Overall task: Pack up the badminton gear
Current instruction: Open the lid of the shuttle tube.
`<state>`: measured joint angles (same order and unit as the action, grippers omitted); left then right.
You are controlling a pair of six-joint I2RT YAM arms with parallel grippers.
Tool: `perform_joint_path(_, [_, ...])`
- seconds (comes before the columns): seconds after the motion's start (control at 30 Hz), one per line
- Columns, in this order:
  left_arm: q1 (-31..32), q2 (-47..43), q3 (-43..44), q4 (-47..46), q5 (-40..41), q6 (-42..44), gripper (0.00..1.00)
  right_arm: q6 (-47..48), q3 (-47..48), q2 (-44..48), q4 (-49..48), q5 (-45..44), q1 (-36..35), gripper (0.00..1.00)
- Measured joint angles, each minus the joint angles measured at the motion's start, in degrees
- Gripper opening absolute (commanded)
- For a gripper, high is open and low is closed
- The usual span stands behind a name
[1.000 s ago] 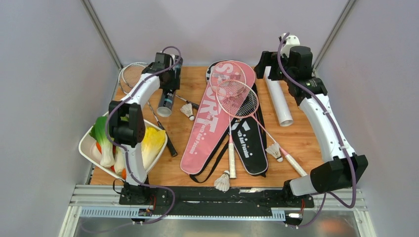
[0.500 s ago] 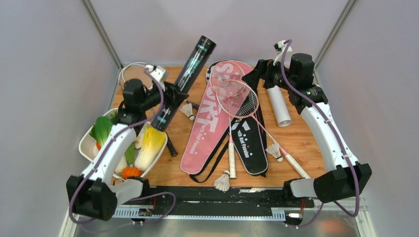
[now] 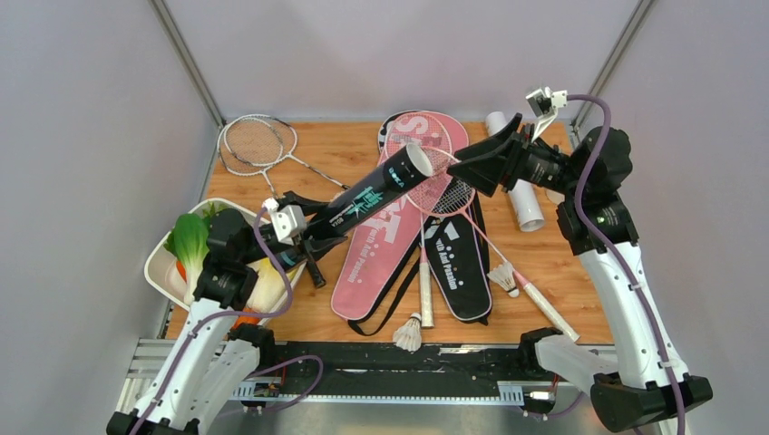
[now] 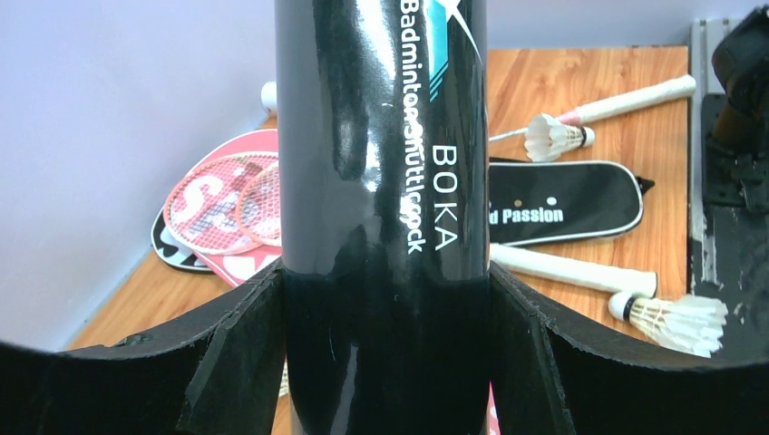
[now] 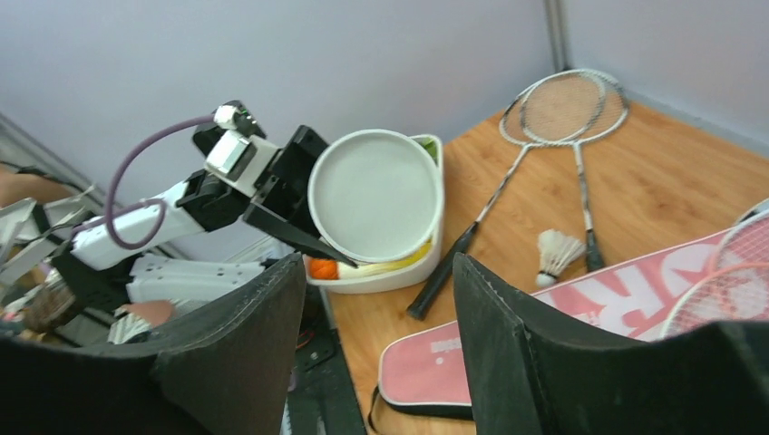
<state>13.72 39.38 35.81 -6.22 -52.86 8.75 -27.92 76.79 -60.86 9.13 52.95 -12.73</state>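
My left gripper (image 3: 313,237) (image 4: 385,272) is shut on the lower part of the black tube (image 3: 367,201) (image 4: 381,136). The tube hangs tilted above the pink bag (image 3: 381,240), and its white round end (image 5: 372,195) points at my right gripper (image 3: 483,142) (image 5: 376,267). That gripper is open and empty, in the air just right of the tube's end. The white tube (image 3: 519,198) lies at the back right. Two pink rackets (image 3: 435,177) rest on the pink bag and the black bag (image 3: 458,258). Shuttlecocks (image 3: 503,276) (image 3: 408,335) lie near the front.
A white tray of vegetables (image 3: 161,272) stands at the front left under my left arm. Two silver rackets (image 3: 258,140) lie at the back left. Another shuttlecock (image 5: 555,246) sits beside their handles. Grey walls close in three sides.
The left arm has tipped the black tube from steeply raised to slanting toward the right. The right gripper has risen, turned to face the tube's end, and narrowed.
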Motion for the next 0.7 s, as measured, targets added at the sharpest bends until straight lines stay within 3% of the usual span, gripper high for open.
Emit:
perform_joint_path(0.2, [0.2, -4.15, -3.21, 4.98, -1.05, 4.74, 0.2, -3.06, -2.93, 1.09, -0.09, 4.44, -1.36, 0.61])
perform_joint_path(0.43, [2.05, -2.27, -3.93, 5.2, -1.09, 6.78, 0.2, -4.44, -2.99, -2.62, 0.0, 5.57, -6.19, 0.56])
perform_joint_path(0.5, [2.82, -0.74, -3.72, 5.27, -1.18, 7.52, 0.2, -4.39, -3.1, -3.58, 0.07, 5.31, -8.15, 0.47])
perform_joint_path(0.7, [4.2, 3.26, -3.43, 6.21, -1.29, 8.33, 0.18, -2.38, -3.19, -4.44, 1.81, 2.78, -9.38, 0.04])
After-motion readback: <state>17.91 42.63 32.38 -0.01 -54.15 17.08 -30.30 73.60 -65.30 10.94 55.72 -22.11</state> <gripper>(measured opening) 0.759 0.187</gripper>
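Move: The lid of the black shuttle tube, tilted up in the left hand's grip, lies some 8 cm to the right hand's left and 2 cm ahead, about level with it. From that hand, the pink bag is roughly 14 cm ahead, 10 cm left and the black bag straight below, some 4 cm to the right, both about 40 cm down. From the left hand, the lid is about 25 cm right, 5 cm ahead and 15 cm up. The shuttle tube's lid end is met by the right hand, which sinks and travels left, each by about 5 cm, drawing back slightly while its fingers swing counter-clockwise and tip down some 10 degrees. Its fingers then close most of the way at the lid's rim and seem to pinch it. The left hand keeps its hold and lowers the tube about 6 cm, tilting the lid end slightly down. ##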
